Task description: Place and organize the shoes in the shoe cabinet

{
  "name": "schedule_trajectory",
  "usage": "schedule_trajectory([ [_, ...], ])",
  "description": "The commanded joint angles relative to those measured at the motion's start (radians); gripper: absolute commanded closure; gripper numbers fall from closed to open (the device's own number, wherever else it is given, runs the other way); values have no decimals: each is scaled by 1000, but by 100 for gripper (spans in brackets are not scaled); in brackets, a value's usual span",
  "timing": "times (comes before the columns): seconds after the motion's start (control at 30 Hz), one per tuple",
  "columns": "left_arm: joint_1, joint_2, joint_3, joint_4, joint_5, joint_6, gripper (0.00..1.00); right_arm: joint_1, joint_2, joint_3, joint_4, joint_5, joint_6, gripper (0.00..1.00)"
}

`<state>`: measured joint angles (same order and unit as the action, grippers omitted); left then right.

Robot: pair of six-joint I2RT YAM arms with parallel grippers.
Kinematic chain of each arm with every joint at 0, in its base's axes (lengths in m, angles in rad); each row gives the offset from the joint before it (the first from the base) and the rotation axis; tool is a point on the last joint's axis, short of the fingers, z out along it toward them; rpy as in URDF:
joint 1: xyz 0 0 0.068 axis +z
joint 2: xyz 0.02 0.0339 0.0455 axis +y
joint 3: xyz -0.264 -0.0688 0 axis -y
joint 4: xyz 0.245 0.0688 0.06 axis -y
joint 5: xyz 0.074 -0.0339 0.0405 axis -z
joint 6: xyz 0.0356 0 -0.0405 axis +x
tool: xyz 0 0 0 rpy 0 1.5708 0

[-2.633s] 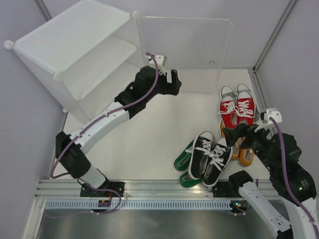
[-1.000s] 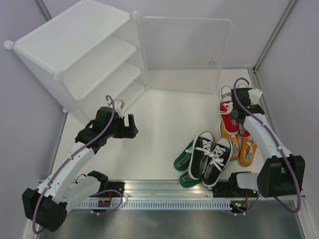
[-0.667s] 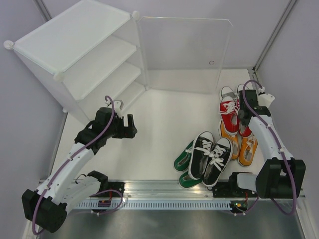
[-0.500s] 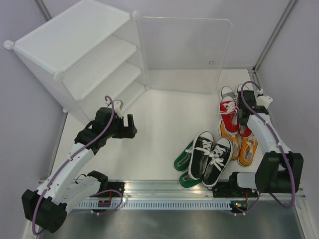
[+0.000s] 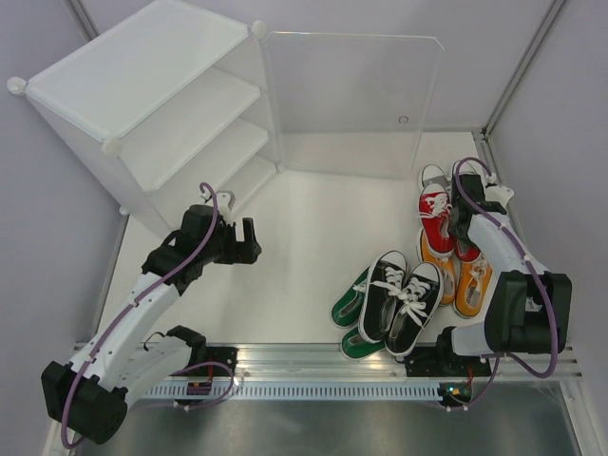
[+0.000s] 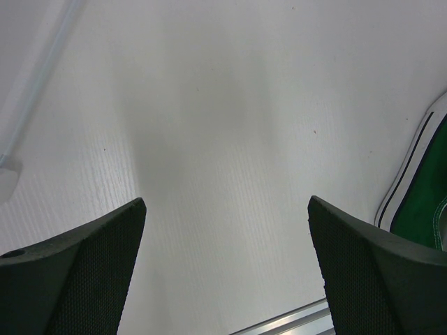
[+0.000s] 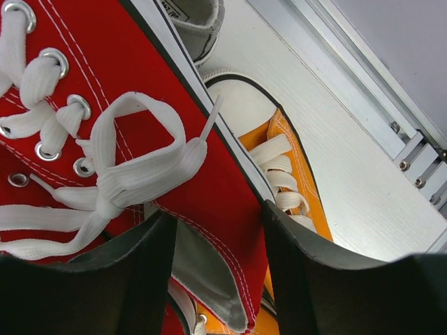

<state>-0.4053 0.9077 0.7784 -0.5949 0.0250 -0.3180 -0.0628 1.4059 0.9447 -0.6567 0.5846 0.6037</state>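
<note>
The shoes lie at the right of the table: a red pair (image 5: 435, 217), an orange pair (image 5: 471, 288) under its heels, a grey pair (image 5: 434, 175) behind, a black pair (image 5: 403, 296) on a green pair (image 5: 350, 306). My right gripper (image 5: 463, 213) is down on the right red shoe (image 7: 140, 91). It is closing and straddles that shoe's side wall at the heel, one finger inside the shoe, the other outside by the sole. The orange shoe (image 7: 293, 164) lies just beyond. The shoe cabinet (image 5: 142, 104) stands back left, its shelves bare. My left gripper (image 5: 249, 242) hangs open over bare table.
The cabinet's clear door (image 5: 351, 95) is swung wide along the back. A metal rail (image 7: 363, 91) runs close beside the red and orange shoes on the right. In the left wrist view the green shoe (image 6: 426, 202) shows at the right edge.
My right arm swung from the near side out over the red pair and lowered onto the right red shoe, jaws closing. The left arm came back from the door, then stayed still.
</note>
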Motion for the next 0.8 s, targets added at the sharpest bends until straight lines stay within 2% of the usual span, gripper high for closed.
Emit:
schedule_trajectory([
  [0.0, 2, -12, -2, 35, -20, 34, 0, -11, -4, -21, 39, 33, 11, 44],
  [0.13, 2, -13, -7, 33, -20, 36, 0, -58, 25, -41, 52, 56, 33, 54],
  [0.2, 3, -16, -7, 33, -20, 36, 0, -71, 16, -41, 49, 79, 31, 68],
  [0.23, 2, -18, -7, 35, -20, 34, 0, -71, -1, -35, 43, 96, 30, 78],
  [0.37, 3, -13, -2, 35, -20, 34, 0, -69, -70, 29, -4, 106, -5, 99],
  [0.63, 3, -9, -2, 33, -20, 33, 0, -23, -269, 132, -70, 25, -82, 99],
  [0.77, 3, -1, -2, 33, -46, 34, 0, 96, -303, 202, -115, -58, -131, 100],
])
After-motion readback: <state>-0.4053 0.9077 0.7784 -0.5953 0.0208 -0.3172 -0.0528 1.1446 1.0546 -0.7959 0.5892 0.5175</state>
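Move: The right hand's half-open fingers already straddle the right-side wall of the right-hand red shoe near its heel opening; that shoe's middle lies about 4 cm ahead, 2 cm left and 1 cm below. The other red shoe is 3 cm ahead and 9 cm left, the right orange shoe some 9 cm back, straight behind and 5 cm lower. From the left hand, the right-hand red shoe is roughly 46 cm right, 8 cm ahead and 7 cm below. Right hand shifts about 3 cm right, pinches the shoe's right-side wall shut between its fingers, then lifts some 10 cm. ##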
